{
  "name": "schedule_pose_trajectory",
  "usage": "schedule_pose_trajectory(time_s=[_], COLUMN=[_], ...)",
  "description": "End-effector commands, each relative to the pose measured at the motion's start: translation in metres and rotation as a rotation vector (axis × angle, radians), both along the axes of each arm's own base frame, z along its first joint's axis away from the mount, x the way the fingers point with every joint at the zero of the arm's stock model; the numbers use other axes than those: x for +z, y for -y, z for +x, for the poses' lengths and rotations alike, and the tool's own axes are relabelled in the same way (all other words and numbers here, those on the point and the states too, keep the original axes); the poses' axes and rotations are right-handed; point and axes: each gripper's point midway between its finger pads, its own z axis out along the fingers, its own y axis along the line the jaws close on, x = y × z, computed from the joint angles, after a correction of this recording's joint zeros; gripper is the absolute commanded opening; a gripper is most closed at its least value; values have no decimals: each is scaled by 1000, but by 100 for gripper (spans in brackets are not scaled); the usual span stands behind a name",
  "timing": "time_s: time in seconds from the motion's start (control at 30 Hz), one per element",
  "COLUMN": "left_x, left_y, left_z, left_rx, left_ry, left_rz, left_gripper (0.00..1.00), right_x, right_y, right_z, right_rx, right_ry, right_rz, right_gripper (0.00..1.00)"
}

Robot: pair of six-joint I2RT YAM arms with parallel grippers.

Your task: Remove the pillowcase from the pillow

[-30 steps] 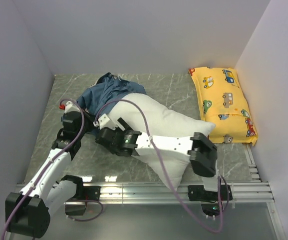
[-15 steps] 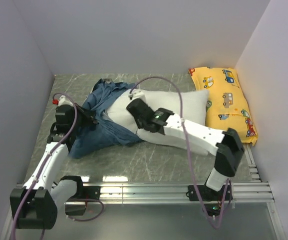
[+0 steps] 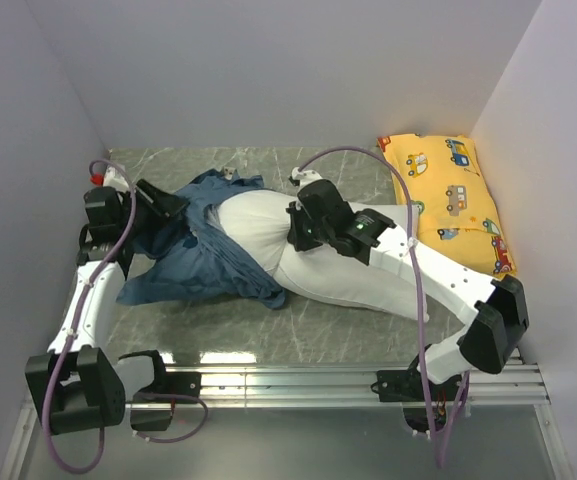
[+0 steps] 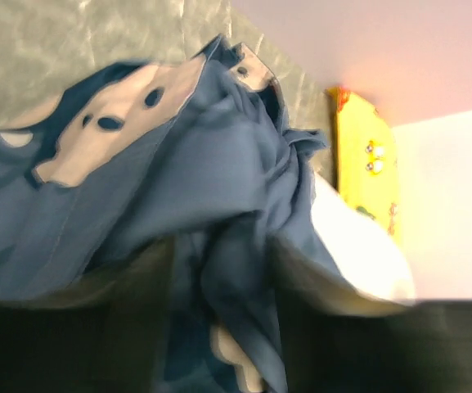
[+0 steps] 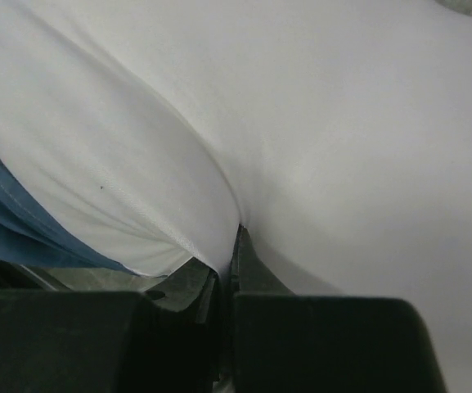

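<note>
The blue pillowcase (image 3: pixel 203 265) lies crumpled at the left, still over the left end of the white pillow (image 3: pixel 258 225). My left gripper (image 3: pixel 173 203) is at the pillowcase's back left edge. In the left wrist view its fingers stand apart with a fold of the pillowcase (image 4: pixel 203 164) hanging between them, and my left gripper (image 4: pixel 223 327) is blurred. The pillow (image 4: pixel 358 254) shows white beyond the fabric. My right gripper (image 3: pixel 293 232) is on top of the pillow (image 5: pixel 342 123). The right gripper (image 5: pixel 234 246) is shut, pinching a ridge of white fabric. A strip of pillowcase (image 5: pixel 6 221) shows at the left.
A yellow car-print pillow (image 3: pixel 448 205) lies against the right wall and shows as the yellow pillow (image 4: pixel 366 164) in the left wrist view. Grey walls close in the left, back and right. A metal rail (image 3: pixel 298 380) runs along the near edge by the arm bases.
The left gripper moved back and left with the pillowcase and its fingers came apart. The right gripper closed on the pillow and shifted right, and more white pillow is bare.
</note>
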Motion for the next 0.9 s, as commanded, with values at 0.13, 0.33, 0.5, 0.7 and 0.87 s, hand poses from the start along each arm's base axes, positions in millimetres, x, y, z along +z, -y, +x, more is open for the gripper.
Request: schedule_pose_trajectory(time_s=[0.13,0.33,0.5,0.7,0.87], left_x=[56,49,13,-5,-15], left_y=[13,-27,-46,-56,-66], left_z=[-14,-48,-65,-63,-53], left_rx=[57,273,363,421,438], left_ry=[109,71,-26,-49,-53], left_rz=[255,357,398,375,273], left_gripper=[81,82,88,96,95], right_x=[21,29,37,40,39], right_y=[-23,-29,-27,-20,-14], right_z=[47,71,84,82,76], right_rx=[-45,-52,-55,-61,-60], right_ry=[-6,-32,-56,-51,-49], right_rz=[124,188,244,246,247], right_gripper=[0,0,0,0,0])
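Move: The bunched blue pillowcase has its middle about 6 cm to the right of the left hand, 2 cm nearer the base and some 12 cm lower; the white pillow lies about 33 cm to that hand's right, 4 cm back. From the right hand, which already pinches the pillow, the pillowcase is roughly 22 cm left and 4 cm ahead; the pillow's middle is about 4 cm right, level in reach and 8 cm below. The yellow pillow lies some 35 cm right and 15 cm ahead of it. The already part-open left hand spreads its fingers wide, clear of the pillowcase, rising about 6 cm and first edging right, then swinging back and to the left before sinking some 8 cm to end open by the pillowcase's left end, its wrist turned roughly 30 degrees, counter-clockwise with the left side up. Meanwhile the right hand keeps its shut pinch on the white pillow and carries it about 7 cm forward and slightly left, tilting a little, then holds there. ##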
